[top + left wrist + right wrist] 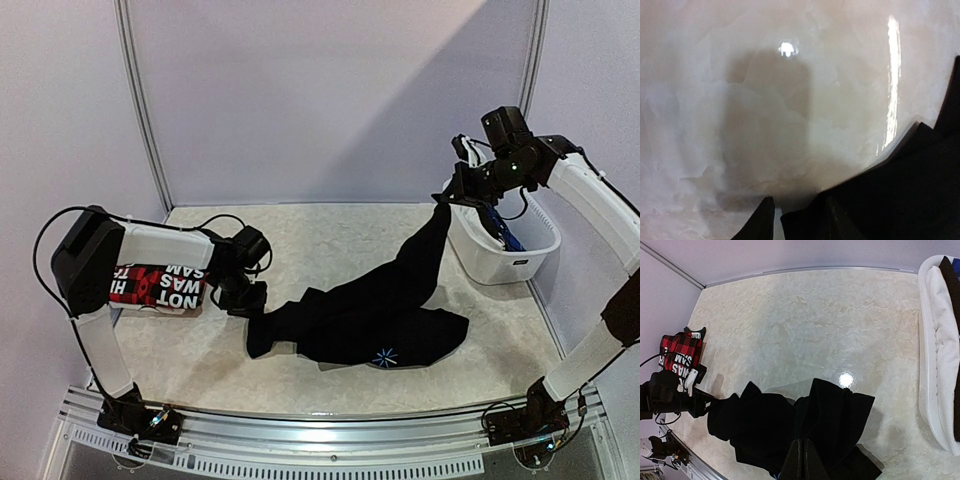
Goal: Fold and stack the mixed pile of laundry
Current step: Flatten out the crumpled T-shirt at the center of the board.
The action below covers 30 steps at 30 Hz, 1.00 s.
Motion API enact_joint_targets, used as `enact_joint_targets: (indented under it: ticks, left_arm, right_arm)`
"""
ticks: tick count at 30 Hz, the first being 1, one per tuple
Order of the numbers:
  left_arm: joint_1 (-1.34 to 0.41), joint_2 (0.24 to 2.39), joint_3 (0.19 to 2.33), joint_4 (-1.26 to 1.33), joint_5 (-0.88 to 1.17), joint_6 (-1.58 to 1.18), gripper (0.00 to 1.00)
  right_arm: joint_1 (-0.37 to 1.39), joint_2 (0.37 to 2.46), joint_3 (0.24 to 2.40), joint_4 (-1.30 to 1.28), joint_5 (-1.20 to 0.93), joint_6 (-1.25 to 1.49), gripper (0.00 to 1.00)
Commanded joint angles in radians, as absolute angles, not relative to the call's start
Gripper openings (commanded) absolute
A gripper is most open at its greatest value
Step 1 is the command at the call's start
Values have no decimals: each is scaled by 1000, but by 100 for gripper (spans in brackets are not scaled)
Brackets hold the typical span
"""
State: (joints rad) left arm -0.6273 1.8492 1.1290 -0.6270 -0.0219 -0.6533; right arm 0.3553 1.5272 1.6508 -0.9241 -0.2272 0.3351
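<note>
A black garment (370,310) lies spread across the middle of the table. One end of it is drawn up to the right, where my right gripper (447,194) is shut on it, high beside the basket. In the right wrist view that gripper (804,450) has its fingers pressed together on the black garment (840,420) hanging below. My left gripper (243,298) is low at the garment's left end. In the left wrist view it (797,212) stands partly open, the cloth's edge (805,220) between the fingers with a thin gap at the left finger. A folded red-black plaid garment (160,287) with white lettering lies under the left arm.
A white plastic basket (520,262) stands at the right edge, holding white cloth (945,315) and a blue plaid piece (508,236). White walls close in the back and sides. A metal rail (330,435) runs along the near edge.
</note>
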Motion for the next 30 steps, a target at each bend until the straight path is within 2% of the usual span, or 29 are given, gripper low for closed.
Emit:
enact_joint_targets:
  ticks: [1,8,30]
  left_arm:
    - [-614,1890,1115,-556,43,-656,29]
    - [-615,1866,1087,-503,57,-653,0]
    - [-615,1388,1204,-802,-175,-556,0]
  right_arm:
    - [356,1545,1678,-934,-246,330,0]
    - [357,1553,1698,-932,-251,332,0]
    - [357,1529,1878,-920,-208,267,0]
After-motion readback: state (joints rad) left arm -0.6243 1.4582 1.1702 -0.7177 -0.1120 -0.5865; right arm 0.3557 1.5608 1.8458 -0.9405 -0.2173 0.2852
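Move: The crumpled T-shirt's left corner lies almost under the left hand, between its part-open fingers; the shirt's middle is about 21 cm to its right and 5 cm back. The folded laundry stack stands some 20 cm left and 5 cm ahead of the left hand. The right hand still holds the other end high; from it the shirt's middle lies 12 cm back, 12 cm left, 29 cm down, and the basket 10 cm ahead, 17 cm right. Left fingers pinch the T-shirt's corner and lift about 15 cm, while the right, still gripping, rises about 6. ##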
